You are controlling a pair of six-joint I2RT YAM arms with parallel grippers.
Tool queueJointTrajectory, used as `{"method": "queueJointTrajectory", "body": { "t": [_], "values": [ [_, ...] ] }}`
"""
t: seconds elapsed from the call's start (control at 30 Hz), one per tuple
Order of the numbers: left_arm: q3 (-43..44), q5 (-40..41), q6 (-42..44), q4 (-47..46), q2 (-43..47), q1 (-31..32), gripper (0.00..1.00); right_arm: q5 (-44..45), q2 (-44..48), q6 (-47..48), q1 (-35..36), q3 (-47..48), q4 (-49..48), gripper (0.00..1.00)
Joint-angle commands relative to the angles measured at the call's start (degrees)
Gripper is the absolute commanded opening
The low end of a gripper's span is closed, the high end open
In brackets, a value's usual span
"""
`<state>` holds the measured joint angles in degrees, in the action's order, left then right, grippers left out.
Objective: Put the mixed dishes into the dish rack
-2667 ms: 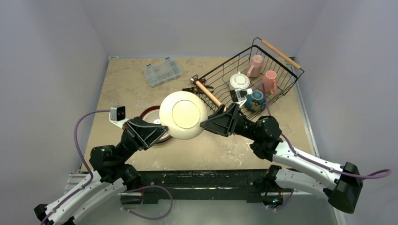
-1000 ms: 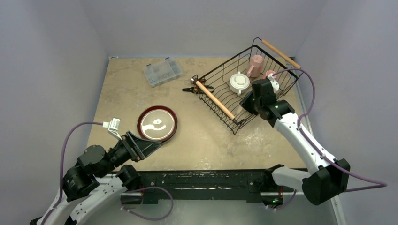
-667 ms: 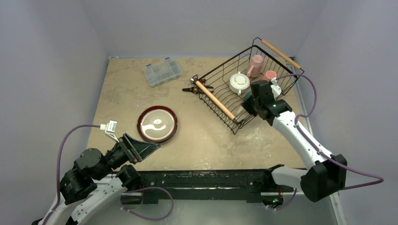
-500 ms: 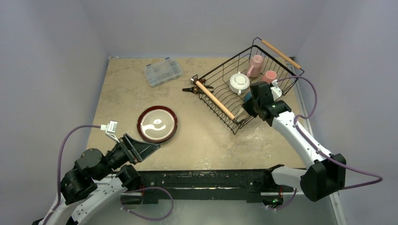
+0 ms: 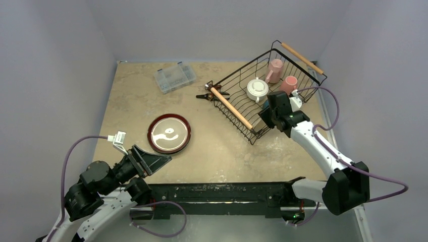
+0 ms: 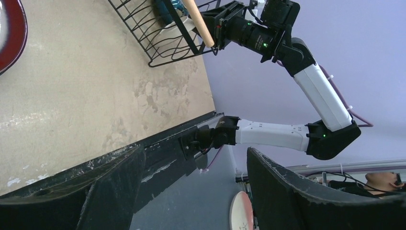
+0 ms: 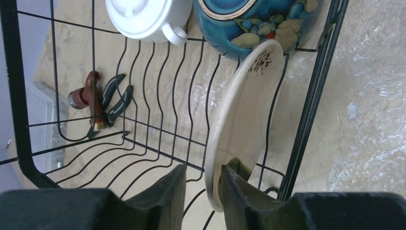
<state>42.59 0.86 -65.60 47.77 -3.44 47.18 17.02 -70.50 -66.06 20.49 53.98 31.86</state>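
Observation:
The dish rack (image 5: 237, 75), a black wire basket with wooden handles, stands at the back right. In it are two pink mugs (image 5: 275, 68) (image 5: 289, 83), a white two-handled cup (image 5: 258, 89) and a blue bowl (image 7: 249, 19). A cream plate (image 7: 242, 124) stands on edge in the rack's near corner, leaning against the bowl. My right gripper (image 7: 205, 167) is open and straddles the plate's rim. One finger touches the plate and the other stands clear of it. The red-rimmed plate (image 5: 169, 133) lies flat on the table. My left gripper (image 6: 194, 158) is open and empty, raised near the front edge.
A clear compartment box (image 5: 174, 77) sits at the back of the table. A small black-and-red hand tool (image 5: 206, 94) lies just outside the rack's left end. The rack's near wooden handle (image 5: 229, 103) runs beside my right gripper.
The cream plate went from mid-table into the rack with my right gripper. Over the last second that gripper's jaws have parted off the plate's rim. The left arm drew back toward the front edge.

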Motion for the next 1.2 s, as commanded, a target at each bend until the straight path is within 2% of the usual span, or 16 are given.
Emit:
{"method": "queueJointTrajectory", "body": {
  "t": [0.0,0.27,0.33,0.5,0.7,0.8,0.87,1.0,1.1,1.17],
  "values": [
    [0.0,-0.2,-1.0,-0.4,1.0,-0.1,0.76,1.4,0.5,-0.7,-0.3,-1.6,-2.0,0.35],
    [-0.3,0.0,-1.2,0.4,1.9,-0.1,0.76,0.1,4.5,1.7,-0.3,-0.5,0.1,0.44],
    [-0.4,0.0,-1.1,0.5,2.0,-0.1,0.76,-0.2,6.3,4.1,-0.3,-0.2,0.6,0.49],
    [-0.8,-0.1,-1.3,0.4,2.1,-0.1,0.76,-1.8,10.6,16.8,-0.3,2.0,-0.7,0.63],
    [-1.6,0.0,-0.8,0.1,1.3,-0.1,0.76,-8.0,10.5,28.8,-0.3,6.4,0.3,0.64],
    [-1.2,1.8,1.6,2.4,-0.8,-0.1,0.77,-16.1,10.9,35.2,-0.3,8.3,-0.5,0.67],
    [-0.2,4.2,3.7,6.0,-3.7,-0.1,0.78,-22.1,12.4,36.7,-0.3,8.5,-1.8,0.72],
    [1.9,11.8,7.3,14.5,-15.9,-0.1,0.8,-35.5,17.7,36.4,-0.1,5.1,-6.8,0.75],
    [3.3,19.7,4.5,20.3,-26.4,-0.1,0.8,-42.1,22.3,33.7,0.3,1.2,-10.2,0.75],
    [3.3,23.4,4.1,19.4,-32.1,-0.1,0.79,-45.7,25.4,32.0,0.8,-0.9,-12.4,0.76]
  ]
}}
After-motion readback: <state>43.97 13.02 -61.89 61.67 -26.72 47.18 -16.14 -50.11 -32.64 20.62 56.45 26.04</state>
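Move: The small cream plate stands on edge in the dish rack between the right fingers, its middle about 5 cm ahead, 1 cm right and 6 cm below. Blue bowl 8 cm ahead, 1 cm right; white two-handled cup 14 cm ahead, 5 cm left; both somewhat lower. The red-rimmed plate is some 45 cm left and 4 cm back from this hand; from the left hand, about 17 cm ahead, about level sideways, some 25 cm below. The right fingers come free of the small plate's near upper rim, opening wide as the hand climbs about 14 cm, then also draws back and left, swinging counter-clockwise some 45 degrees and tipping up to face the red-rimmed plate. The left hand nearly waits, then quickly sinks about 10 cm and eases forward towards that plate, its open fingers dipping. ##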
